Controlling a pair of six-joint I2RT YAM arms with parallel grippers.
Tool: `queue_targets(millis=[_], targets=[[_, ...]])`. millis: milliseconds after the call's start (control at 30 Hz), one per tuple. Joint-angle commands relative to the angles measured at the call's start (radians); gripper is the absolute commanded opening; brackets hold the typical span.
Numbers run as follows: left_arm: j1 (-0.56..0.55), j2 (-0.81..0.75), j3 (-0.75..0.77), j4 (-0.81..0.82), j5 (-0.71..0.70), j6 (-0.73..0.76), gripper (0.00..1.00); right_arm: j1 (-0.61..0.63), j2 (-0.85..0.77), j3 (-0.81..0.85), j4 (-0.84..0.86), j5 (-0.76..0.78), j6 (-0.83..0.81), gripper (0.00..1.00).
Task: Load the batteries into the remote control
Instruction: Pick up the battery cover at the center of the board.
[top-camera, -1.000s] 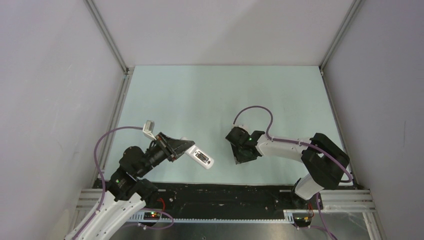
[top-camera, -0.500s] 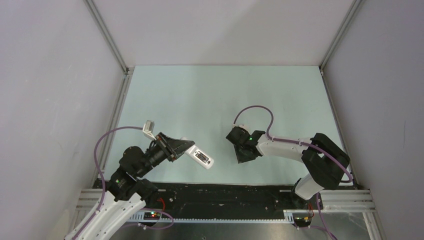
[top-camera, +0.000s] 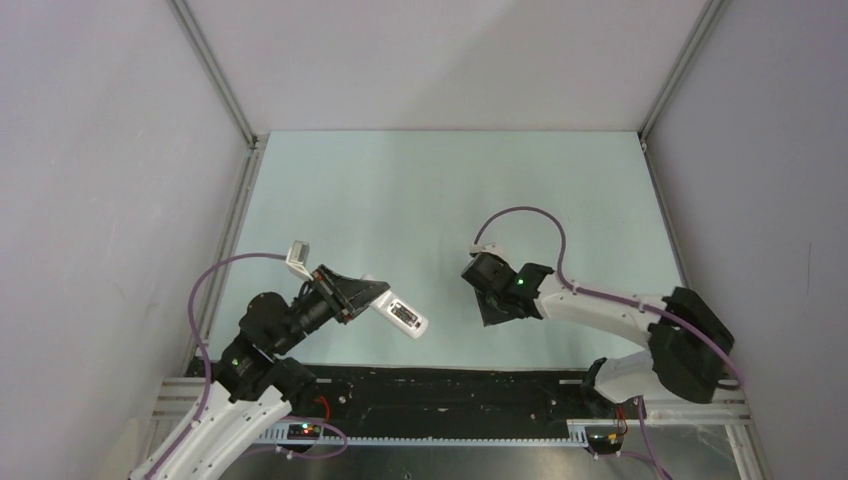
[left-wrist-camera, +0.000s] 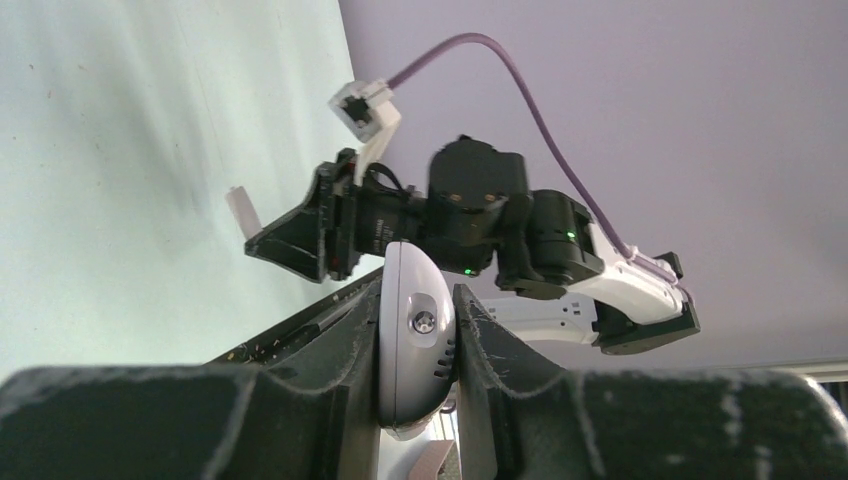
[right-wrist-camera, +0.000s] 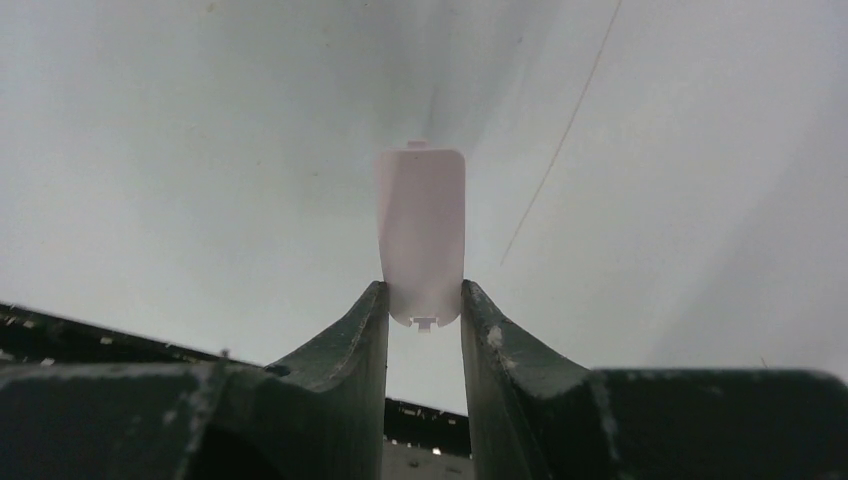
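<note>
The remote control (top-camera: 400, 316), a small white handset, is held clear of the table with my left gripper (top-camera: 368, 295) shut on one end. In the left wrist view its rounded end (left-wrist-camera: 415, 340) is pinched between both pads. My right gripper (top-camera: 497, 312) is low over the table to the right of the remote. In the right wrist view, that gripper (right-wrist-camera: 424, 294) is shut on the near end of a plain white flat cover piece (right-wrist-camera: 421, 230). The cover (left-wrist-camera: 241, 209) also shows in the left wrist view at the tip of the right gripper. The batteries are in the remote's open compartment.
The pale green table top (top-camera: 430, 200) is boxed in by grey walls with metal corner posts (top-camera: 215, 75). A black strip (top-camera: 450, 385) runs along the near edge by the arm bases. Purple cables (top-camera: 525, 218) loop over both wrists.
The right jaws have closed in on the cover piece. The right arm's elbow has swung out to the right and its wrist has shifted slightly right. The left arm and remote have not moved.
</note>
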Motion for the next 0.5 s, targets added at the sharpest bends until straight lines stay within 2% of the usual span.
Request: queue_targets(millis=[0, 267, 467], targets=[[0.001, 0.014, -0.005, 0.034, -0.017, 0.001, 0.01, 0.017, -0.111, 0.019, -0.090, 0.041, -0.005, 0.28], [0.001, 0.066, 0.015, 0.035, -0.037, 0.021, 0.02, 0.047, -0.277, 0.125, -0.265, 0.049, -0.025, 0.26], [0.001, 0.134, 0.057, 0.038, -0.046, 0.058, 0.03, 0.079, -0.294, 0.266, -0.374, 0.055, -0.042, 0.26]])
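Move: The battery cover is already pinched in the right fingers and clear of the board, its middle about 2 cm below and 1 cm ahead of the hand point. From the right hand, the open battery bay of the remote control lies some 16 cm left, 7 cm back and 20 cm higher. From the left hand, which holds the remote, that bay is about 4 cm right, 4 cm back and 1 cm lower; the cover is roughly 19 cm right, 4 cm ahead and 22 cm below. Keeping its pinch on the battery cover, the right hand lifts it quickly, about 10 cm nearly straight up towards the remote's height, easing back a couple of centimetres while the fingertips swing forward about 10 degrees. The left hand, still gripping the remote, sinks about 2 cm and slides some 1.5 cm forward, tilting slightly. ##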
